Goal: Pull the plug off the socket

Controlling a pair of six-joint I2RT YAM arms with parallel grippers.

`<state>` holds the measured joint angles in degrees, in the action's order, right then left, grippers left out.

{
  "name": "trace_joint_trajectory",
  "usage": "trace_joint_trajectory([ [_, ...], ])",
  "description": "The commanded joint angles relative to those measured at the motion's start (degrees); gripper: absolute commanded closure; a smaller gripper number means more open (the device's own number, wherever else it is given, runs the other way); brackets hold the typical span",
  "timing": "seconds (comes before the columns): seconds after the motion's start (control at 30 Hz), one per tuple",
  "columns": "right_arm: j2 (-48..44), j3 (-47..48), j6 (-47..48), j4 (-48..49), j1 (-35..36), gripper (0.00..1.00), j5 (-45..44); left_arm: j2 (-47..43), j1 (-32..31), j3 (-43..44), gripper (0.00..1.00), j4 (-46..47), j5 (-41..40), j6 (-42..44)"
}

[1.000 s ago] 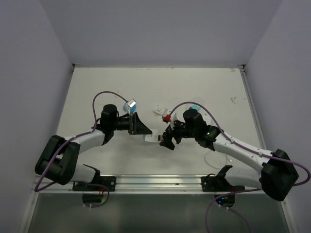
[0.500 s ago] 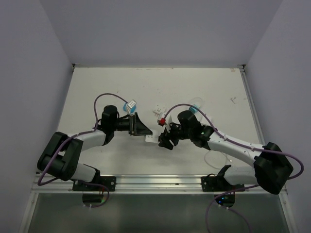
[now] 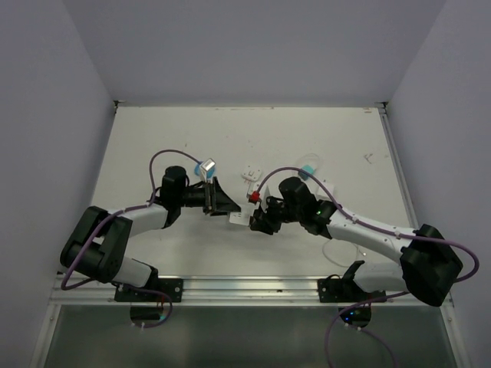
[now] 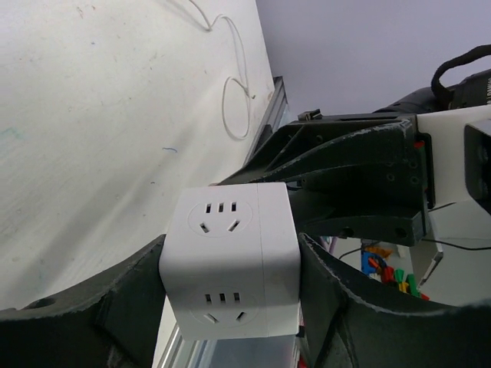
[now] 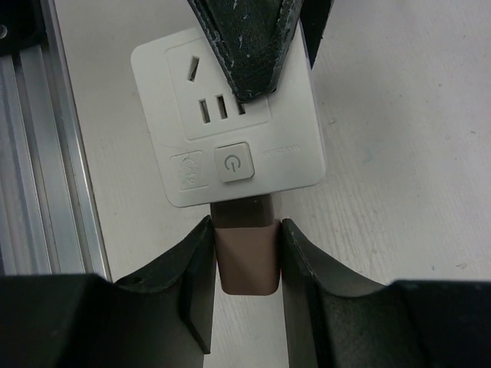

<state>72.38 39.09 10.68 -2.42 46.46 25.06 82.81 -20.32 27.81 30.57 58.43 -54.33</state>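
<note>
The socket (image 4: 230,264), a white cube with slot holes on its faces, sits clamped between the two fingers of my left gripper (image 4: 230,307), well above the table. Seen from above, the socket (image 3: 239,218) lies between my left gripper (image 3: 224,207) and my right gripper (image 3: 258,222). In the right wrist view the socket (image 5: 230,123) shows a power button, and a brown plug (image 5: 245,257) sticks out of its near side. My right gripper (image 5: 245,268) has both pads pressed against the plug's sides.
A small white plug piece (image 3: 251,175) lies on the table behind the grippers. A thin white wire loop (image 4: 234,100) rests on the tabletop. An aluminium rail (image 3: 245,287) runs along the near table edge.
My right gripper has moved down onto the plug and closed from wide open to pressing its sides. The left gripper and the socket have stayed where they were.
</note>
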Motion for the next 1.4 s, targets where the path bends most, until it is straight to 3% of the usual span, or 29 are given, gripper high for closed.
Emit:
trace_joint_trajectory([
  [0.0,-1.01,-0.59,-2.06,5.05,-0.49,1.0,-0.62,-0.1,0.19,1.72,0.31,-2.87,-2.26,5.45],
  [0.07,-1.27,-1.38,-2.68,5.93,-0.32,1.0,-0.89,-0.71,0.19,1.81,0.18,-4.8,-5.15,6.25],
  [0.2,-1.19,-2.18,-3.29,6.54,-0.14,1.0,-2.2,-5.09,0.19,1.46,0.03,-7.7,-12.89,7.04],
  [0.57,1.09,-4.29,-8.65,12.34,0.48,1.0,-8.53,-21.62,-0.25,-9.87,0.0,-3.58,-36.35,-6.84],
  [0.73,3.46,-4.64,-12.06,14.89,0.92,1.0,-11.79,-27.69,-3.67,-13.04,0.0,-4.11,-43.39,-9.83],
  [0.93,6.01,-4.55,-16.3,18.41,1.53,1.0,-13.63,-27.18,-10.79,-16.38,0.01,-0.96,-50.52,-13.52],
  [1.07,7.25,-4.73,-18.32,20.34,1.79,1.0,-13.63,-24.1,-12.2,-19.1,0.0,5.71,-50.7,-16.77],
  [1.37,9.62,-5.96,-22.27,24.64,1.88,1.0,-15.13,-23.74,-13.87,-21.31,0.0,7.14,-55.7,-20.56],
])
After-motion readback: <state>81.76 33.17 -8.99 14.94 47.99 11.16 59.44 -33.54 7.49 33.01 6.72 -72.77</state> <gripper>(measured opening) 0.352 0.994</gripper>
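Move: The left hand already grips the white socket, its middle about 1 cm to the hand's right, 1 cm back and 1 cm lower; the right hand already pinches the brown plug stuck in it, with the socket some 5 cm to that hand's left and 1 cm farther out. From the left hand, the white adapter on the table lies about 20 cm ahead and 6 cm right, the blue plug 20 cm ahead and 11 cm left, both roughly 12 cm below. The left fingers open wide and let go of the socket, and the hand swings out forward about 4 cm and 5 cm to its left, then comes part of the way back and drops, ending about 4 cm lower, turned some 40 degrees counter-clockwise, fingers open and pointing at the socket without touching it. The right hand keeps its pinch on the plug and carries plug and socket down about 5 cm and forward 3 cm, turning some 20 degrees clockwise, over clear table. ##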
